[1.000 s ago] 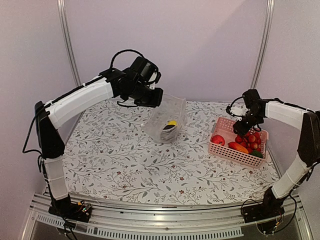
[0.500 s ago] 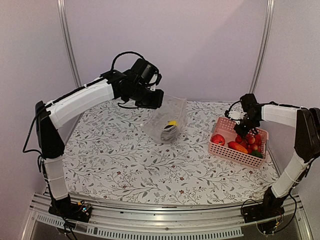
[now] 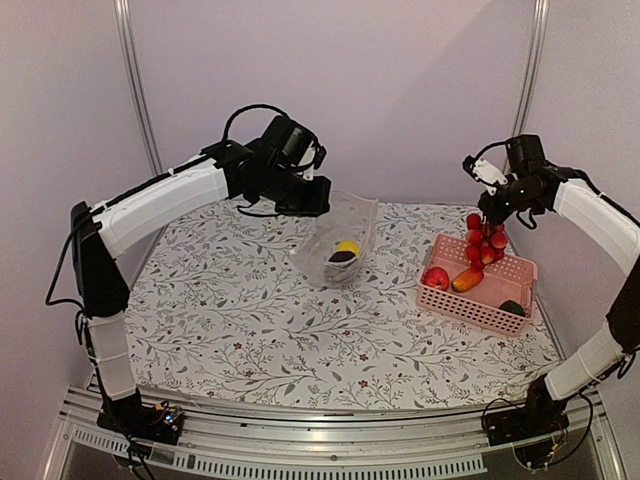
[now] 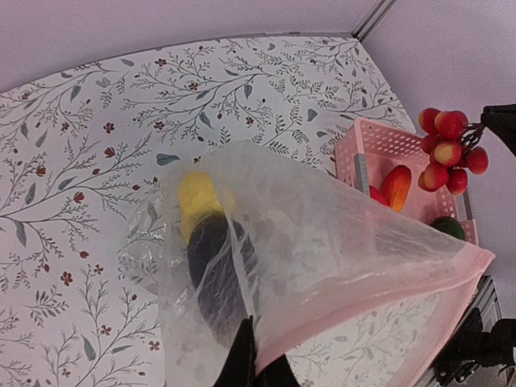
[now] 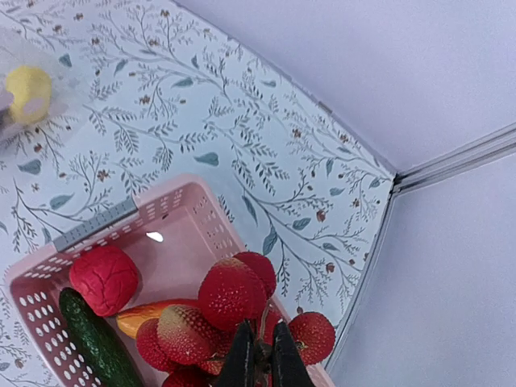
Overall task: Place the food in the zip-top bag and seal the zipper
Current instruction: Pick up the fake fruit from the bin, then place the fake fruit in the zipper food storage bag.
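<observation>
The clear zip-top bag (image 3: 338, 245) hangs tilted over the table, its mouth edge pinched in my shut left gripper (image 3: 318, 205). In the left wrist view the pinkish zipper (image 4: 379, 298) runs along the bag's mouth (image 4: 322, 234). A yellow lemon (image 4: 196, 192) and a dark eggplant (image 4: 218, 266) lie inside. My right gripper (image 5: 258, 355) is shut on the stem of a cluster of red round fruits (image 5: 230, 294). This cluster (image 3: 485, 238) hangs above the basket's far side, under the gripper (image 3: 488, 213).
The pink lattice basket (image 3: 470, 312) stands at the right on the flowered table. It holds a red round piece (image 5: 103, 278), an orange-red piece (image 5: 149, 316) and a green cucumber (image 5: 97, 343). A wall and a metal post stand close behind it.
My right gripper has shut on the red cluster's stem and lifted it up out of the basket. The left arm has held the bag nearly still.
</observation>
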Robot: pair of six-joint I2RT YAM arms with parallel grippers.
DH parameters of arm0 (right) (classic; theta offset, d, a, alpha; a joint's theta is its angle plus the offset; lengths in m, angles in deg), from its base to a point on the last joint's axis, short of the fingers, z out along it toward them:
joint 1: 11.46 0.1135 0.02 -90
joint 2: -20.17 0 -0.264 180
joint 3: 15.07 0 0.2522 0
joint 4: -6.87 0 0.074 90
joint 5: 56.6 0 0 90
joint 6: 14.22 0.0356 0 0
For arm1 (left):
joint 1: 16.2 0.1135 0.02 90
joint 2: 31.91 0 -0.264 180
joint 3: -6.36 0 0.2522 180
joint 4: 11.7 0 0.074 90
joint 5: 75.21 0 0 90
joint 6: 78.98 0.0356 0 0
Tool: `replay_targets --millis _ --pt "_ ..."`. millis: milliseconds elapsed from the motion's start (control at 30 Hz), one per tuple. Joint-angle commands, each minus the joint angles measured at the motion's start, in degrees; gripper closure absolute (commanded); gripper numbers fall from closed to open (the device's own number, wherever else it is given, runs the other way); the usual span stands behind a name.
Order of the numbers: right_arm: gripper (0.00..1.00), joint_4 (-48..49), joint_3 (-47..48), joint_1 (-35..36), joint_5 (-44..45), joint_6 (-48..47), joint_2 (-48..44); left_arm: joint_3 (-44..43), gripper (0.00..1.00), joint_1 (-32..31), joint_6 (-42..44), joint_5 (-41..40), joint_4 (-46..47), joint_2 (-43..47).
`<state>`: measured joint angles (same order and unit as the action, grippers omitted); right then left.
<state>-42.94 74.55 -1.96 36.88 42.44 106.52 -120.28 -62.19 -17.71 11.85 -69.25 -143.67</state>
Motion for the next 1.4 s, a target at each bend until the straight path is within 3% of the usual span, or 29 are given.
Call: replay_targets --millis 0,133,267,467,600,867,1367 --pt "1.00 -3.7 8.1 1.7 -8.6 4.2 -6.4 -1.5 1.00 -0.2 -1.5 2.3 2.4 0.0" --pt "1.00 -6.5 16.2 2.9 -18.3 8.0 -8.1 -1.9 1.00 -0.2 -2.3 2.5 2.7 -0.5" --pt "1.00 -7.3 22.7 3.2 -34.2 12.3 -8.4 -1.6 1.00 -0.2 -3.9 5.2 4.3 -0.8" --pt "1.00 -1.0 27.3 4.0 -51.1 20.1 -8.1 -1.8 1.00 -0.2 -6.4 7.3 5.8 -1.6" --pt "1.00 8.1 25.0 5.5 -64.8 30.8 -6.5 -1.4 1.00 -0.2 -7.9 8.2 6.8 -1.7" --pt "1.00 15.0 26.5 13.2 -67.4 35.2 -1.9 -1.6 1.00 0.1 -9.3 10.2 7.5 -1.8" --pt "1.00 21.4 21.8 17.5 -65.0 34.3 3.3 0.0 1.00 0.9 -12.3 17.3 11.6 0.4"
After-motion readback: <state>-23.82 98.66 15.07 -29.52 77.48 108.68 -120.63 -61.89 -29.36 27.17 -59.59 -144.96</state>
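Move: Off to the right hand's left, about 28 cm away, 3 cm nearer the base and 3 cm higher, is the open bag mouth. The yellow fruit already bagged lies some 30 cm left, 4 cm ahead, 17 cm down. The bin's middle is 3 cm left, 6 cm back, and the red apple 11 cm left, 5 cm back, both about 17 cm below. From the left hand, the fruit bunch is roughly 33 cm right, 3 cm ahead, 11 cm lower. Carrying the bunch by its stems, the right hand climbs fast out over the bin, then sweeps left and back towards the bag mouth, ending some 25 cm up, 25 cm left and 14 cm back, its fingers swung from forward-down to level and pointing left. The left hand keeps its pinch on the bag rim and brings it about 5 cm right, rising slightly and rolling its left side down. ##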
